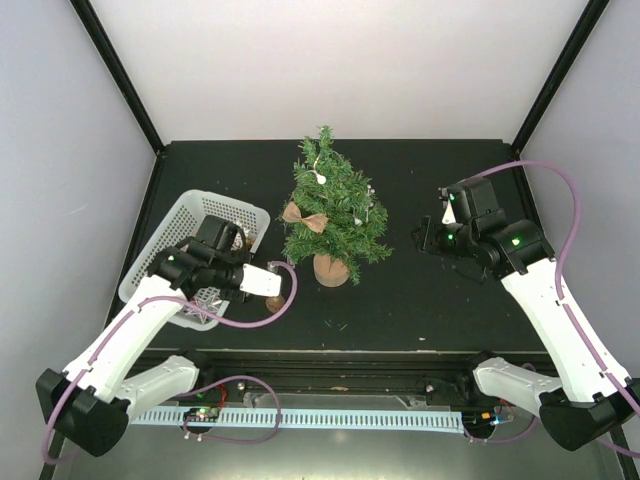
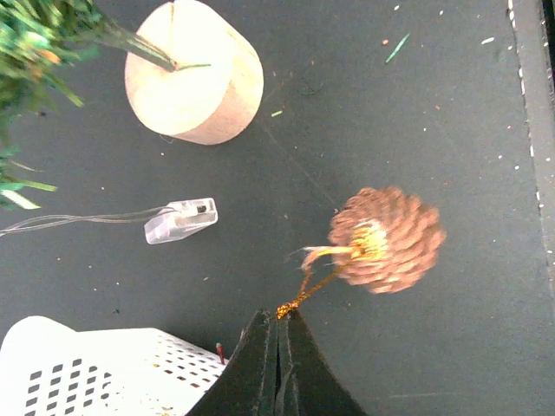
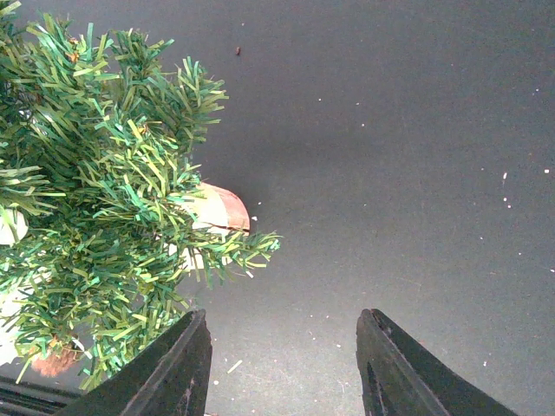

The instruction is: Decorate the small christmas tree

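Observation:
The small christmas tree (image 1: 335,205) stands mid-table on its round wooden base (image 1: 331,270). It carries a burlap bow (image 1: 305,218) and a white ornament (image 1: 320,177). My left gripper (image 2: 279,316) is shut on the gold string of a brown pinecone ornament (image 2: 386,240). The pinecone hangs just above the table, left of the base (image 2: 192,71). In the top view this gripper (image 1: 278,290) sits between the basket and the tree. My right gripper (image 3: 282,347) is open and empty, right of the tree (image 3: 95,191), with its left finger (image 3: 173,368) close to the lowest branches.
A white perforated basket (image 1: 190,215) sits at the left, under my left arm; its corner (image 2: 87,373) shows beside the fingers. A clear plastic plug with thin wires (image 2: 180,219) lies on the black table near the tree base.

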`<act>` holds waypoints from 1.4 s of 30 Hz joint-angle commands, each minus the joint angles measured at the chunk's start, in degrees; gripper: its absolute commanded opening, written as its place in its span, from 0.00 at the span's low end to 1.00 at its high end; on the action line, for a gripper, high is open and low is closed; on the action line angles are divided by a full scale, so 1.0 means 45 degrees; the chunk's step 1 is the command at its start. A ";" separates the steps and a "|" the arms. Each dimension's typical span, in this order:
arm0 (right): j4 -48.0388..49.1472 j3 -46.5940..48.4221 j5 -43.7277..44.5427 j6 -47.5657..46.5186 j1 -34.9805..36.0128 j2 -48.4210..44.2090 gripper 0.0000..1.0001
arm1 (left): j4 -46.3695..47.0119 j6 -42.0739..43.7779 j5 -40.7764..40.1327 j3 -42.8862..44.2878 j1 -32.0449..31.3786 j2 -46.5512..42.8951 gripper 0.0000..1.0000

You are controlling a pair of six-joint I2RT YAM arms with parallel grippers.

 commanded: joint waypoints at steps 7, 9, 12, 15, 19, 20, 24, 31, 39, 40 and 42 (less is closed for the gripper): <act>0.0132 0.0062 0.0149 -0.0396 -0.0078 0.0075 0.47 | -0.2327 -0.0870 0.1438 0.2572 0.0051 -0.1033 0.02; 0.0133 -0.0028 0.0194 -0.0392 -0.0094 0.0046 0.47 | -0.2477 -0.0940 0.1861 0.3042 0.0052 -0.1272 0.02; 0.0162 -0.0165 0.0279 -0.0366 -0.0089 -0.0001 0.47 | -0.2461 -0.1103 0.2360 0.3882 0.0042 -0.1562 0.02; 0.0246 -0.0289 0.0339 -0.0316 -0.0091 -0.0059 0.47 | -0.2488 -0.1662 0.2719 0.5182 0.0037 -0.1277 0.02; 0.0313 -0.0320 0.0288 -0.0239 -0.0091 -0.0046 0.47 | -0.2300 -0.2479 0.3325 0.6665 0.0032 -0.0715 0.02; 0.0320 -0.0337 0.0262 -0.0245 -0.0081 -0.0025 0.47 | -0.2203 -0.2695 0.3388 0.6948 0.0032 -0.0565 0.02; 0.0309 -0.0340 0.0209 -0.0253 -0.0090 -0.0042 0.47 | -0.1477 -0.3343 0.3453 0.7846 0.0042 0.0144 0.02; 0.0383 -0.0533 0.0207 -0.0198 -0.0091 -0.0335 0.47 | -0.0206 -0.4732 0.3133 0.9483 0.0033 0.1804 0.01; 0.0534 -0.0859 0.0245 -0.0105 -0.0090 -0.0512 0.47 | -0.0419 -0.5433 0.4478 1.2383 -0.0266 0.3372 0.02; 0.0567 -0.0898 0.0230 -0.0109 -0.0091 -0.0535 0.47 | -0.0419 -0.5528 0.4612 1.2688 -0.0386 0.3870 0.02; 0.0618 -0.0987 0.0235 -0.0087 -0.0092 -0.0559 0.47 | -0.0434 -0.5640 0.4707 1.3218 -0.0543 0.4232 0.02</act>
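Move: The pine cone already hangs from my shut left fingers. Its goal, the tree's upper-left branches, lies about 6 cm ahead, 10 cm to the right and 25 cm above. The bow is roughly 6 cm ahead, 8 cm right and 9 cm up; the wooden foot 11 cm ahead, 12 cm right and 14 cm down; the basket 11 cm ahead, 18 cm left and 14 cm down. From my right hand those branches are about 3 cm ahead, 22 cm left and 15 cm up. I lift the pine cone by its gold cord almost 30 cm with my left hand, easing back a little at first, then reaching forward and drifting right past the bow's height towards the tree's upper-left branches. As I climb, I swing my fingertips up towards the right by some 35 degrees, keeping them shut on the cord. ##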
